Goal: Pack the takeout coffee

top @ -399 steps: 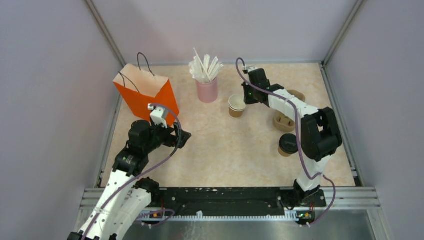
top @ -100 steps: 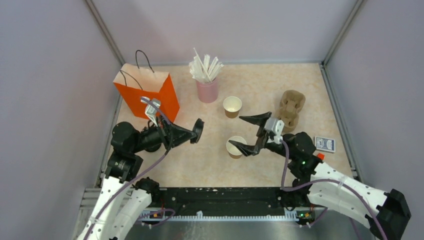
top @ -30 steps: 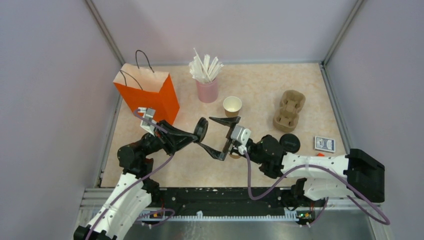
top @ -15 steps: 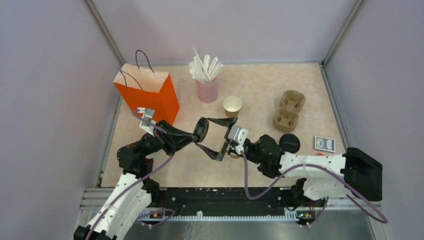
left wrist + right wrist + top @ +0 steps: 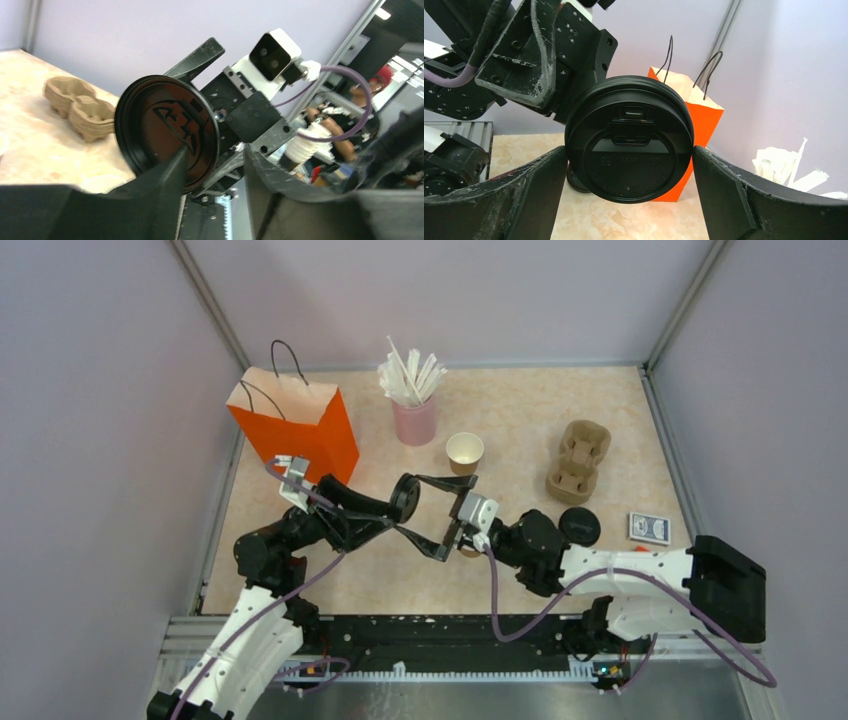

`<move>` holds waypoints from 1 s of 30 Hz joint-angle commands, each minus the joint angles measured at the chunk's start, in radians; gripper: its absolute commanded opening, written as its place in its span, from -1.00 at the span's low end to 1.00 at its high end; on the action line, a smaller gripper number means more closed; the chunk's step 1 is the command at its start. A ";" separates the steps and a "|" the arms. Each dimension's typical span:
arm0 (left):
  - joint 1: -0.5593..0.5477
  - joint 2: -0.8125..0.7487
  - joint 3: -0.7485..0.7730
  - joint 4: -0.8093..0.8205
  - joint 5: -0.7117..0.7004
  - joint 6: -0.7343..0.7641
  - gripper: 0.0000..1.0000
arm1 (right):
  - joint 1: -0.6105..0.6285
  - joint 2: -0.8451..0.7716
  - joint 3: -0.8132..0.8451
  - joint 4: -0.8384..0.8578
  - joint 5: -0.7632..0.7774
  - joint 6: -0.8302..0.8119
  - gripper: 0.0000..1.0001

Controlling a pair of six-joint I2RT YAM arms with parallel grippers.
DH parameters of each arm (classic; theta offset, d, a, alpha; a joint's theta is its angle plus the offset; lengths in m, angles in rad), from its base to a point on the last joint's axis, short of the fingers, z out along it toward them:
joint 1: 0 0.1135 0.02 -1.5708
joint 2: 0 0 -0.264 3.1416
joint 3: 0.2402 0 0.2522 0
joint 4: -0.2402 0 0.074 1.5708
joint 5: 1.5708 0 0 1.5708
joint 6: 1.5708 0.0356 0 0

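A round black lid [image 5: 404,498] hangs upright in the air between the two arms. My right gripper [image 5: 408,503] has a finger against each side of its rim, as the right wrist view shows for the lid [image 5: 630,145] and the right gripper [image 5: 630,156]. My left gripper [image 5: 390,513] is just behind the lid [image 5: 165,132] with its jaws apart, and the left gripper [image 5: 216,152] grips nothing. An open brown paper cup [image 5: 464,452] stands behind. Another cup [image 5: 468,551] is mostly hidden under my right wrist. A second black lid [image 5: 579,526] shows beside the right arm.
The orange bag [image 5: 300,430] stands upright at back left, also the orange bag [image 5: 699,117] behind the lid. A pink cup of straws [image 5: 413,420] is at the back centre. The pulp carrier [image 5: 578,460] and a blue card box [image 5: 650,528] lie at right.
My left gripper has opened off the lid. My right gripper moved left until its fingers flank the lid, then closed onto its rim.
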 commanded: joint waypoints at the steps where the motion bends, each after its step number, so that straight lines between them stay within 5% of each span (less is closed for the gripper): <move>1: -0.003 -0.013 0.005 -0.005 0.000 0.019 0.29 | 0.011 -0.062 -0.024 0.008 0.024 -0.014 0.80; 3: -0.003 -0.023 0.012 -0.043 -0.004 0.041 0.55 | 0.011 -0.095 -0.029 -0.061 0.077 -0.010 0.80; 7: -0.003 -0.057 0.046 -0.205 -0.027 0.144 0.74 | 0.011 -0.179 -0.001 -0.335 0.197 0.015 0.82; 11: -0.003 -0.066 0.154 -0.625 -0.126 0.374 0.87 | 0.005 -0.241 0.085 -0.713 0.331 0.073 0.81; 15: -0.002 -0.007 0.260 -0.865 -0.204 0.558 0.97 | -0.033 -0.263 0.180 -1.079 0.391 0.171 0.81; 25: -0.044 0.188 0.343 -1.042 -0.329 0.676 0.97 | -0.227 -0.224 0.382 -1.617 0.220 0.312 0.81; 30: -0.175 0.322 0.361 -1.057 -0.454 0.682 0.94 | -0.281 -0.153 0.384 -1.658 0.117 0.301 0.83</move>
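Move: The right hand still holds the black lid between its fingers; the open cup it is bound for stands about 8 cm ahead, 12 cm to its right and 27 cm below. The lidded cup is roughly 21 cm right of that open cup and the stacked cups some 19 cm beyond it. The left hand, already loosening, has the lid 2 cm ahead and 2 cm right of its tips, the open cup about 11 cm ahead, 14 cm right and far below. Keep the lid gripped in the right fingers and carry it right about 14 cm and down 12, with a little forward, toward the open cup, swinging the raised fingers over some 60 degrees until they slope down. Open the left gripper fully to leave the lid, then take it forward and down about 10 cm each, tipping its fingers slightly downward. ##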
